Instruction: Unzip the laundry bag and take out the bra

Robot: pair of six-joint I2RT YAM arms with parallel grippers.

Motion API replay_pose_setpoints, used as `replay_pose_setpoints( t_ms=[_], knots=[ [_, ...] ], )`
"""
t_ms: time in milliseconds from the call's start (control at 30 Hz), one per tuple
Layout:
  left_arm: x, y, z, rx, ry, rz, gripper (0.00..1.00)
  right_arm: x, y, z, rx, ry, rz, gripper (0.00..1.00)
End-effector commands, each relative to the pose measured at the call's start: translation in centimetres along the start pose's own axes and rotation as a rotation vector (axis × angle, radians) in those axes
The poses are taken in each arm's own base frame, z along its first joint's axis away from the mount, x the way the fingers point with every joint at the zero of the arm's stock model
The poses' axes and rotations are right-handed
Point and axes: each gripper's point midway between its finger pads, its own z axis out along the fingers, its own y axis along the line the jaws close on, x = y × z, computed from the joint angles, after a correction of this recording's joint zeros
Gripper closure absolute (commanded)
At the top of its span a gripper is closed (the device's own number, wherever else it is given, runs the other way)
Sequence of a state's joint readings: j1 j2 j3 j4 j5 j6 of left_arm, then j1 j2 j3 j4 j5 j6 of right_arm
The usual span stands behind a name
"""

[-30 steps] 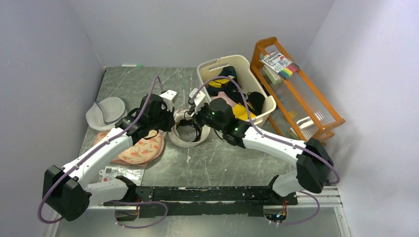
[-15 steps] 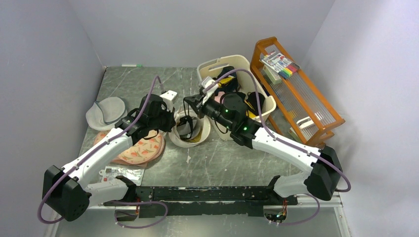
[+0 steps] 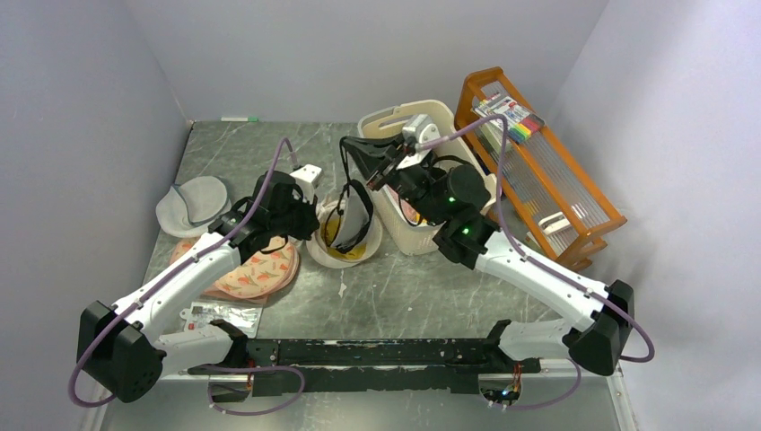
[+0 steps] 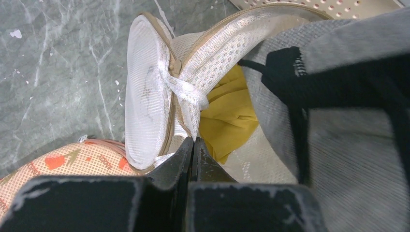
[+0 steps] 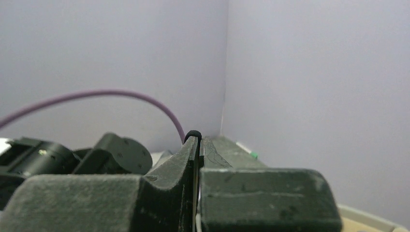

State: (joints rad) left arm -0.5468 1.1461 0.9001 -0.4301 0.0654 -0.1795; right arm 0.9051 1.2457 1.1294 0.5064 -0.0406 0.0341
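The cream-white mesh laundry bag (image 3: 362, 254) lies mid-table with its zip undone and its mouth gaping. My left gripper (image 3: 305, 218) is shut on the white mesh tab at its rim (image 4: 186, 94). The bra (image 3: 356, 208) hangs part-way out as a grey-looking cup edged in black. Its mustard-yellow fabric (image 4: 227, 116) still sits in the bag's mouth. My right gripper (image 3: 375, 160) is raised above the bag, shut on the bra's thin dark strap (image 5: 193, 134), which loops over the fingertips.
A pink round bag (image 3: 256, 269) with orange-red prints lies under the left forearm, and a grey round bag (image 3: 193, 205) further left. Right behind the right wrist is a cream basket (image 3: 431, 109) of clothes. At far right stands an orange wooden rack (image 3: 547, 180). A packet (image 3: 220, 314) lies near the front.
My right gripper has risen and swung back towards the basket, drawing the strap and grey cup up out of the bag. The left gripper has kept its hold and place.
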Motion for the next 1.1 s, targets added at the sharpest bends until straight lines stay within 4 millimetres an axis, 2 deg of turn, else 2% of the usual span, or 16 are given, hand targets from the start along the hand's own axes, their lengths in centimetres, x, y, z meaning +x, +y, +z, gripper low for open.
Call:
replay_pose_setpoints(
  t_ms=[0,167,367,600,733,867,933,1067],
  knots=[
    [-1.3,-0.3,-0.5,0.022,-0.057,0.011,0.93,-7.3,0.0,-0.2,0.002,-0.200,0.001,1.00],
    [-1.2,-0.2,-0.4,0.020,-0.052,0.013,0.93,-10.7,-0.2,-0.3,0.010,-0.282,-0.020,1.00],
    [-1.3,0.0,-0.6,0.007,-0.057,0.012,0.93,-13.5,-1.1,-1.0,0.057,-0.335,-0.086,1.00],
    [-1.3,-0.1,-0.8,0.016,-0.060,0.013,0.93,-14.8,-4.6,-1.8,0.245,-0.317,-0.216,1.00],
    [-1.4,-0.1,-0.9,0.017,-0.063,0.013,0.93,-15.0,-7.0,-2.4,0.374,-0.286,-0.281,1.00],
    [-1.3,0.0,-0.8,0.011,-0.063,0.011,0.93,-14.3,-9.9,-3.3,0.494,-0.245,-0.322,1.00],
    [-1.4,0.2,-0.9,0.006,-0.065,0.010,0.93,-13.7,-11.8,-3.8,0.539,-0.230,-0.327,1.00],
    [-1.3,0.4,-0.6,0.004,-0.056,0.005,0.93,-10.8,-16.6,-4.9,0.617,-0.185,-0.295,1.00]
  ],
)
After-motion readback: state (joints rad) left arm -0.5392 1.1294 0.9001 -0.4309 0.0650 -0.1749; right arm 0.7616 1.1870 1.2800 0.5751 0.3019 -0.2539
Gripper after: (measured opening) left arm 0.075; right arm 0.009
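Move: Out to the right of the right hand by about 17 cm, some 12 cm ahead and 35 cm lower, is the white basket's middle. The held bra hangs almost straight below, its middle about 21 cm down. The laundry bag, yellow cloth inside, stands nearly beneath, 4 cm ahead, 2 cm left and 38 cm down. From the left hand, still pinching the bag's edge, the basket is about 10 cm ahead, 26 cm right and 5 cm lower. Hoisting the bra on upward by its dark strap, still gripped in the closed fingers, the right hand rises about 11 cm while easing slightly back, fingertips tipping further up. It then swings some 13 cm to the right in all, and forward, carrying the bra over the basket as the wrist turns about 30 degrees clockwise. The left hand stays put, keeping its pinch on the bag's edge. ##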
